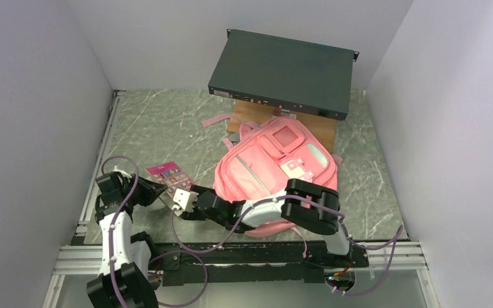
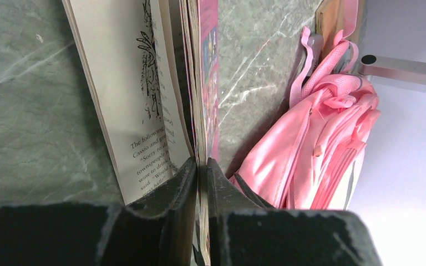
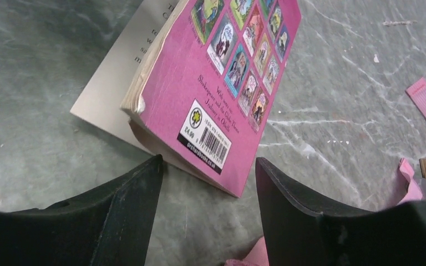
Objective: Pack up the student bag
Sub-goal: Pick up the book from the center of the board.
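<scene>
The student bag [image 1: 276, 168], a soft pink backpack, lies front up in the middle of the table and shows on its side in the left wrist view [image 2: 310, 144]. A pink paperback book [image 1: 167, 174] lies to its left, partly open. My left gripper [image 2: 201, 166] is shut on the book's [image 2: 144, 88] pink cover and some pages; a printed page hangs loose beside it. My right gripper [image 3: 208, 172] is open just short of the book's [image 3: 222, 72] barcode corner, which lies apart from both fingers. In the top view the left gripper [image 1: 156, 192] and right gripper [image 1: 174, 201] meet at the book's near edge.
A dark flat equipment box [image 1: 282, 74] rests on a wooden block [image 1: 321, 128] behind the bag. Pink straps [image 1: 218, 120] trail on the marbled table [image 1: 154, 128]. White walls close in left, right and back. A metal rail [image 1: 231, 256] runs along the near edge.
</scene>
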`<state>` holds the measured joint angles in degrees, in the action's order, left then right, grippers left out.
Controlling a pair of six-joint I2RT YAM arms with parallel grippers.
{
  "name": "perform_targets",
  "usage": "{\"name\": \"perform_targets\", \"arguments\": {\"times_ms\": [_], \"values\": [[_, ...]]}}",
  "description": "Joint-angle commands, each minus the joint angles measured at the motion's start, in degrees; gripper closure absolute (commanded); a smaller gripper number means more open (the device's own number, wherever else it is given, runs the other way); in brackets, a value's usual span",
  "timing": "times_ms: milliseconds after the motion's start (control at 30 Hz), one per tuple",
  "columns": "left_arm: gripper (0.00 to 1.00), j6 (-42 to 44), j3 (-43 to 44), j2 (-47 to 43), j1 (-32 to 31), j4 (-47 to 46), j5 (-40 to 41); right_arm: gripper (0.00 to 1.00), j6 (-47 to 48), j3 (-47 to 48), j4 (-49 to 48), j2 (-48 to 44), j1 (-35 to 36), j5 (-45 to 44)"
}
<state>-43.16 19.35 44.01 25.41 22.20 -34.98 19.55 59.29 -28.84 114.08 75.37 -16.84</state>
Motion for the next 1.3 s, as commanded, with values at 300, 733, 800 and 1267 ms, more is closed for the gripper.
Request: {"name": "perform_targets", "arguments": {"times_ms": [300, 733, 800, 1267], "values": [[0.84, 0.57, 0.54, 0.73, -0.15, -1.75, -1.69, 0.54, 0.03, 5.94, -7.25, 3.79, 0.38, -5.32], [0.76, 1.6, 2.24, 0.45, -0.11, -0.33, -2.65, 0.8, -0.92, 8.6, -7.86, 4.8, 0.39, -4.2], [0.61, 3.41, 3.15, -0.59, -0.1, -0.15, -3.96, 0.9, -2.95, 7.42, -8.51, 3.59, 0.39, -5.3], [0.07, 10.08, 22.13, -13.58, -0.21, 11.41, -10.36, 1.0, -24.49, -0.67, -6.49, -15.07, -9.36, 5.48]]}}
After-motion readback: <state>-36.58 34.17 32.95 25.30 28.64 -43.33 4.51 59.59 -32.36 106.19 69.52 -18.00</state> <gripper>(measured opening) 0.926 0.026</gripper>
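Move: My left hand already pinches the pink book by the page edges; the book's middle is about 1 cm ahead, 3 cm right and 2 cm below that hand. From my open right hand the book's middle is some 6 cm ahead and 5 cm left, at about its height, with the near corner just off the fingertips. From my right hand, the bag is about 32 cm right and 9 cm ahead, and a loose pink strap end lies roughly 28 cm ahead and 11 cm right. I ease my right hand about 4 cm left and forward, slightly up, onto the near right end of the pink book and pinch its page edges shut, while my left hand keeps its hold. Then my left fingers open wide and that hand rises about 12 cm, tipping up. My right hand keeps its pinch and lifts some 6 cm, also forward and right, its left side rolling up. ##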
